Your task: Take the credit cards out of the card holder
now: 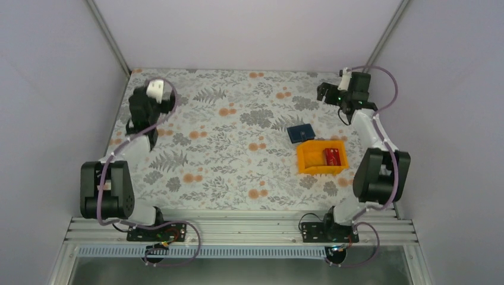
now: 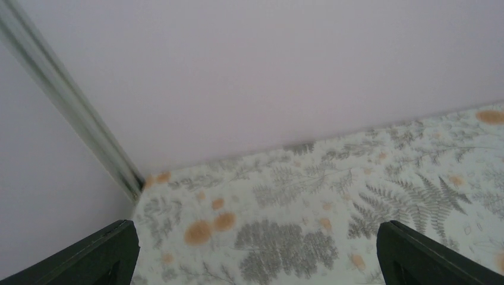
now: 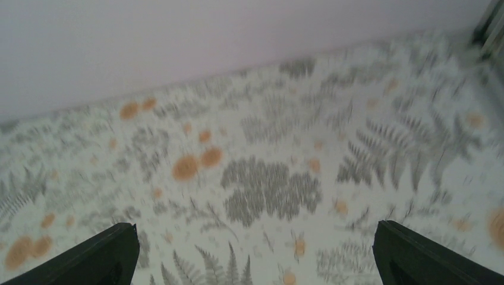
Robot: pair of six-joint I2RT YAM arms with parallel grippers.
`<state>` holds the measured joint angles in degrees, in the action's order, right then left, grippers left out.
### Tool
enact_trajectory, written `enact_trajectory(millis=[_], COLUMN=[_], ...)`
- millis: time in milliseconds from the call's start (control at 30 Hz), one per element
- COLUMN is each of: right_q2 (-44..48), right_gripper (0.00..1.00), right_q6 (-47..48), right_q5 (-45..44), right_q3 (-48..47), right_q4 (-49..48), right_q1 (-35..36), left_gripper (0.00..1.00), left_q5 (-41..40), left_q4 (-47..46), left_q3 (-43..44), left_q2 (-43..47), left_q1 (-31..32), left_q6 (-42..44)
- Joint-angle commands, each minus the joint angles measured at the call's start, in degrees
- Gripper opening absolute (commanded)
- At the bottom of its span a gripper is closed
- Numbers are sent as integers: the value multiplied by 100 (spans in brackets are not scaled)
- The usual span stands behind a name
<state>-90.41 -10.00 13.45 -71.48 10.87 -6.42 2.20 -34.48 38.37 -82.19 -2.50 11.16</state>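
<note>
The card holder [image 1: 301,132], a dark blue flat rectangle, lies on the floral tabletop right of centre. I cannot make out any cards on it from this height. One small red packet lies inside the orange bin [image 1: 308,160] just in front of the holder. My right gripper [image 1: 325,94] hovers open near the far right corner, well behind the holder. My left gripper [image 1: 139,101] is open near the far left corner. Both wrist views show only bare floral cloth between the wide-apart left gripper [image 2: 258,252] and right gripper [image 3: 255,252] fingers.
Pale walls close the table in at the back and on both sides. A metal corner post [image 2: 71,113] stands at the far left corner. The arm bases sit on the rail [image 1: 238,228] at the near edge.
</note>
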Motion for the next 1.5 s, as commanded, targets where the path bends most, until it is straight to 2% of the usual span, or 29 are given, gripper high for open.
enact_trajectory(millis=[0,67,200,367,567,867,1067,1200,1367,1467], right_q2=[-768,-992,-1536,-2137,-2327,-2522,-2691,-2829,-3046,-3172], right_gripper=[100,100,98,84,74,70,51,37,8,4], right_q6=[184,188,240,434,575,705,762,507,119,-55], right_q5=[286,368,467,727,1253,1257,1553,1925,2392,2761], right_q3=[-510,-550,-648,-789,-627,-561,-589,-576,-792,-916], right_q4=[1665,1747,1995,2257,2258,2634,2785,2498,2171,1958], right_q1=[-13,-10,-4,20,124,157,517,949,1886,2376], left_gripper=[100,100,100,100,100,100,100,100,100,100], left_q5=[145,123,168,902,857,896,1193,1272,1221,1325], left_q4=[3227,3956,4712,5732,5853,6146,6395,6487,6559,6643], left_q3=[1979,2546,2914,3187,3168,3402,3406,3356,3268,3163], left_q2=[-121,-175,-20,-30,-2,-44,-30,-23,53,104], left_q1=[-22,-30,-40,-40,-39,-40,-35,-34,-38,-30], left_q6=[710,793,938,1057,1042,1271,1435,1490,1542,1573])
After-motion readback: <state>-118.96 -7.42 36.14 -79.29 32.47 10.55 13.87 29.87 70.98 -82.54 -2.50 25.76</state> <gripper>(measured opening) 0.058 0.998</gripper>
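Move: The closed card holder lies flat on the table about 22 cm below the right hand, some 7 cm nearer the bases and 8 cm to its left. The orange tray stands about 11 cm nearer the bases than the card holder and 7 cm to its right, with the red pack in the tray's right half, another 4 cm to the right. From the left hand, the card holder is roughly 51 cm to the right, 4 cm back and 20 cm down. The card holder's right end is what the right hand drops to, about 20 cm down and a little back, fingers tipping down some 40 degrees and starting to narrow. The hand then sweeps left low over the table, turning counter-clockwise, as the fingers close almost fully and pinch that end. The left hand rises, sinks back and tips down, open and empty. ##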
